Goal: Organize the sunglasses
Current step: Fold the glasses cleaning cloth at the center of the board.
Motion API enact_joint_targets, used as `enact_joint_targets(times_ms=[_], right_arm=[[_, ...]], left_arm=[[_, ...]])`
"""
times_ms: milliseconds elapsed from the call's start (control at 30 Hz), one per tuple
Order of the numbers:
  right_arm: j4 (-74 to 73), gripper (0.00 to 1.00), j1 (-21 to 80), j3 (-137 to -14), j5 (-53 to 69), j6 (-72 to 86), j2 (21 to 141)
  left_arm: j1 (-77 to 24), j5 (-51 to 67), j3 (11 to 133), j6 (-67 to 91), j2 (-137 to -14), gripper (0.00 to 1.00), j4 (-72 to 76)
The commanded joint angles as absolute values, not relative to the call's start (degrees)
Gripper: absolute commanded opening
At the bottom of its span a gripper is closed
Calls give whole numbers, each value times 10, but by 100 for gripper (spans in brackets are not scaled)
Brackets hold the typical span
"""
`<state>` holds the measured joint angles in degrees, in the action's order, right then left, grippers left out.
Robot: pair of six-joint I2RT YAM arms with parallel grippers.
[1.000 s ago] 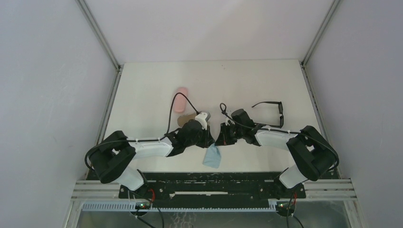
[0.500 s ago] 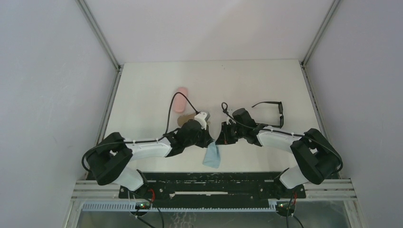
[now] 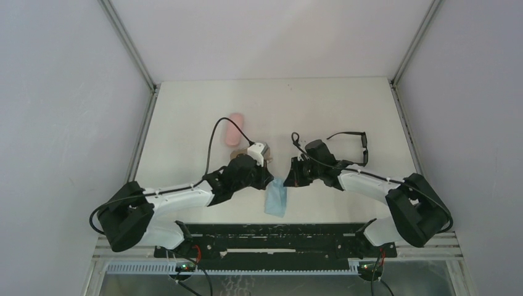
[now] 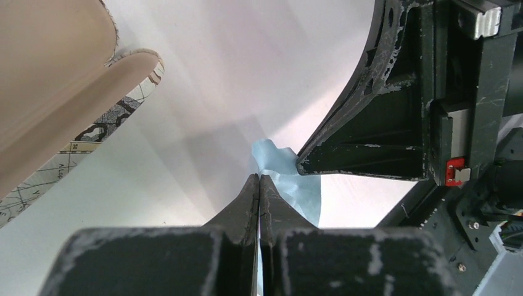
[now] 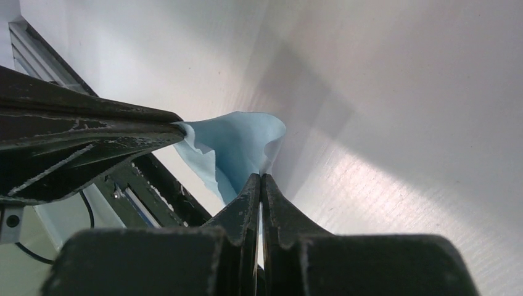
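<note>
The sunglasses (image 3: 356, 146), black-framed with dark lenses, lie open on the table to the right, behind my right arm and apart from both grippers. A light-blue cloth (image 3: 275, 198) hangs between the two grippers. In the left wrist view my left gripper (image 4: 259, 178) is shut on one edge of the cloth (image 4: 295, 185). My right gripper (image 5: 262, 177) is shut on the other edge of the cloth (image 5: 240, 145), with the left fingers (image 5: 92, 132) just beside it. In the top view the left gripper (image 3: 269, 179) and right gripper (image 3: 287, 180) stand close together.
A pink case (image 3: 234, 128) lies behind the left arm. An open patterned case with a tan inside (image 4: 55, 74) sits right beside the left gripper, partly hidden under it in the top view. The table's near edge rail (image 3: 277, 231) is just below the cloth.
My left gripper still holds the cloth. Both grippers have shifted slightly apart, and the cloth's far edge has moved with them.
</note>
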<state>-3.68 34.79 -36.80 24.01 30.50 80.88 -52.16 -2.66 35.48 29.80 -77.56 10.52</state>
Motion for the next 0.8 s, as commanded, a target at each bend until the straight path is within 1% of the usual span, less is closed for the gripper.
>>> enact_joint_targets(times_ms=[0, 233, 500, 767], right_arm=[[-51, 0, 346, -367, 231, 280, 759], [-132, 0, 359, -380, 189, 272, 678], [-216, 0, 394, -405, 168, 267, 625], [-299, 0, 421, -425, 186, 283, 566]], left_arm=[[-521, -3, 340, 264, -723, 0, 110], [-522, 20, 330, 248, -661, 0, 72], [-530, 56, 325, 251, -600, 0, 26], [-538, 109, 335, 269, -553, 0, -42]])
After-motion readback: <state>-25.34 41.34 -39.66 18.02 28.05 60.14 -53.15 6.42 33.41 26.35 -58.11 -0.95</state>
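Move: The light blue cleaning cloth is already pinched by both grippers along its far edge. Its middle lies about 6 cm back, 2 cm right and 4 cm below the left hand, and about 5 cm back, 3 cm left and 2 cm below the right. The open tan case stands some 8 cm ahead and 6 cm left of the left hand, and the pink case about 17 cm ahead and 12 cm left of it. The sunglasses lie roughly 12 cm ahead and 21 cm right of the right hand. Both hands keep their shut-finger hold on the cloth's far edge and lift it together, each rising about 6 cm, at first almost straight up and then also drawing back some 5 cm towards the robot, away from the open case. As they go, they ease apart sideways by 3 to 4 cm, the left hand to the left and the right hand to the right, the left wrist swinging some 10 degrees clockwise while the right fingers tip slightly upward. ##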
